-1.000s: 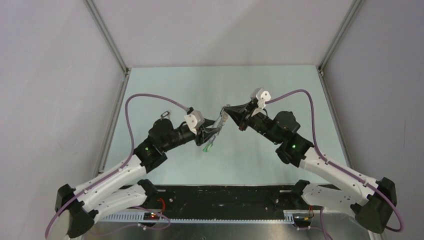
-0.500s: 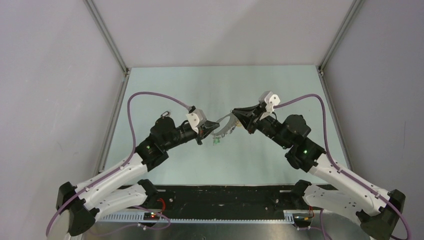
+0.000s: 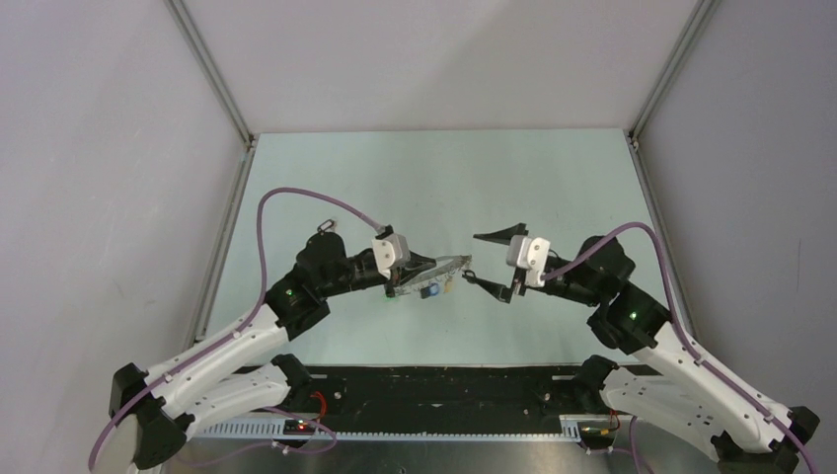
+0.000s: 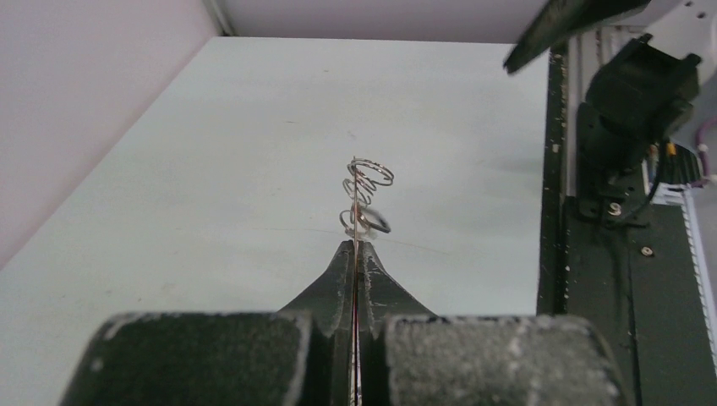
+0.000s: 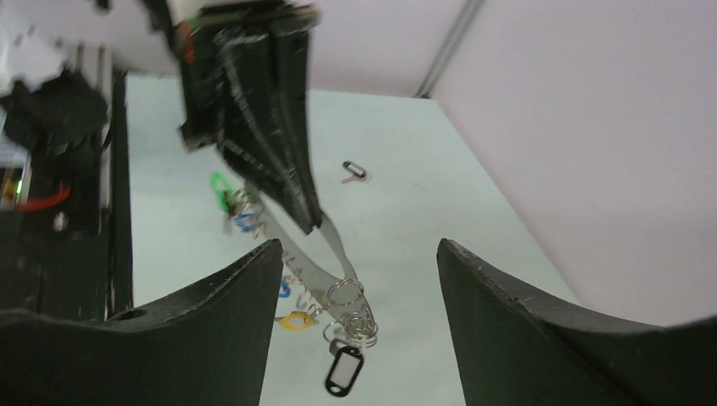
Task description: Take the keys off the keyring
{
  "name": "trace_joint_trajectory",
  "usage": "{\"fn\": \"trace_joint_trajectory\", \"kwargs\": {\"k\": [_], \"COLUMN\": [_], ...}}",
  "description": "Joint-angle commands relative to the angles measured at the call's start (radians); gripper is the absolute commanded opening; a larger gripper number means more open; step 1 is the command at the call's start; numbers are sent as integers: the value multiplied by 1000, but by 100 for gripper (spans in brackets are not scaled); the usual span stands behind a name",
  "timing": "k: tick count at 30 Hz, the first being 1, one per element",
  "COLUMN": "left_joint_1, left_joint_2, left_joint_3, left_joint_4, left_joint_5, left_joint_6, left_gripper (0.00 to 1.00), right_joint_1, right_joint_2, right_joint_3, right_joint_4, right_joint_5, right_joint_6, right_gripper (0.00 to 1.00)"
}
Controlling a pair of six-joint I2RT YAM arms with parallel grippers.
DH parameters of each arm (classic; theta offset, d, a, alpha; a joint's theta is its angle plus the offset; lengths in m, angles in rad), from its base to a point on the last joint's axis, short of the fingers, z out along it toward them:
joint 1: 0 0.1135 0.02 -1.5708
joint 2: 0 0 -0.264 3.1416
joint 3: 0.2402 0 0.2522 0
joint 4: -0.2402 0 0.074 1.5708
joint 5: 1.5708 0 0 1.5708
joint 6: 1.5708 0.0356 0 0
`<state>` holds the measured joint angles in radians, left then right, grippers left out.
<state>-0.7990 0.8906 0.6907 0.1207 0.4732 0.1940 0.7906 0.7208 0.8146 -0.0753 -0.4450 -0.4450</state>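
Note:
The keyring (image 3: 450, 264) is a thin grey loop held above the table, and my left gripper (image 3: 426, 265) is shut on its left end. In the left wrist view the jaws (image 4: 356, 247) pinch the ring edge-on, with small split rings (image 4: 369, 172) past the tips. From the right wrist view the keyring (image 5: 342, 257) carries keys with a black tag (image 5: 344, 372), a yellow tag (image 5: 296, 320), a blue tag (image 5: 245, 222) and a green tag (image 5: 220, 188). My right gripper (image 3: 484, 262) stands open just right of the ring's free end, touching nothing; its fingers (image 5: 211, 313) frame the ring.
One loose key with a dark head (image 5: 355, 171) lies on the pale green table (image 3: 553, 188) beyond the ring. Grey walls with metal rails (image 3: 212, 74) enclose the table. The black base strip (image 3: 444, 385) runs along the near edge.
My right gripper has let go of the ring, opened wide and drawn back to the right. The left gripper has shut on the ring and swung it down to lie nearly level.

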Motion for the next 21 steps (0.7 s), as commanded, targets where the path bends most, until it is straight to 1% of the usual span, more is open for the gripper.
{"fn": "trace_joint_trajectory", "kwargs": {"k": [1, 4, 8, 10, 11, 12, 13, 14, 15, 16, 17, 18, 19, 21], "left_joint_1": [-7, -8, -13, -17, -17, -17, -16, -17, -17, -18, -18, -17, -17, -16], "left_joint_2": [-18, -25, -33, -48, -59, -64, -74, -79, -87, -97, -103, -119, -130, -163], "left_joint_3": [29, 25, 25, 21, 19, 18, 17, 17, 17, 15, 14, 11, 8, -7], "left_joint_4": [42, 42, 42, 43, 43, 43, 44, 44, 47, 50, 58, 60, 70, 85], "left_joint_5": [99, 136, 191, 193, 184, 177, 153, 140, 112, 94, 58, 39, 5, -57], "left_joint_6": [55, 65, 78, 90, 95, 103, 104, 106, 106, 97, 90, 83, 82, 87], "left_gripper": [0, 0, 0, 0, 0, 0, 5, 14, 30, 38, 51, 57, 67, 73], "right_joint_1": [14, 32, 54, 63, 66, 71, 73, 77, 79, 79, 80, 81, 82, 83], "right_joint_2": [65, 129, 201, 234, 253, 262, 273, 276, 274, 271, 262, 255, 246, 225], "right_joint_3": [82, 106, 118, 132, 141, 145, 153, 156, 157, 158, 157, 157, 157, 157], "right_joint_4": [-177, -203, -182, -195, -198, -206, -210, -215, -219, -225, -228, -231, -233, -237], "right_joint_5": [-117, -120, -115, -108, -97, -92, -79, -71, -64, -60, -46, -34, -6, 43], "right_joint_6": [-209, -240, -246, -255, -257, -262, -263, -260, -260, -260, -260, -257, -257, -263], "right_gripper": [69, 66, 60, 51, 37, 26, 5, 1, 0, 0, 0, 0, 0, 0]}}
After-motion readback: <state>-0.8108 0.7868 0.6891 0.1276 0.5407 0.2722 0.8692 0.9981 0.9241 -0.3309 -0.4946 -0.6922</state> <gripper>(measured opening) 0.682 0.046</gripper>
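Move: The keyring, hanging on edge in the shut left fingers, has its right-hand stretch about 3 cm ahead of the open right hand, 3 cm to its left and 7 cm below. From the left hand that stretch is some 5 cm right and 1 cm ahead, about level. The black-tagged key hangs 2 cm ahead of the right hand, 1 cm left and 10 cm below; the yellow key 1 cm ahead, 5 cm left and 12 cm below. The keyring is handed across: the left hand draws it back about 3 cm while the right hand drops some 8 cm and reaches 4 cm left onto its right-hand stretch, tipping its fingers down about 20 degrees and pinching shut there. Then the left fingers open wide, let go, and the left hand rises 3 cm from its lowest. ##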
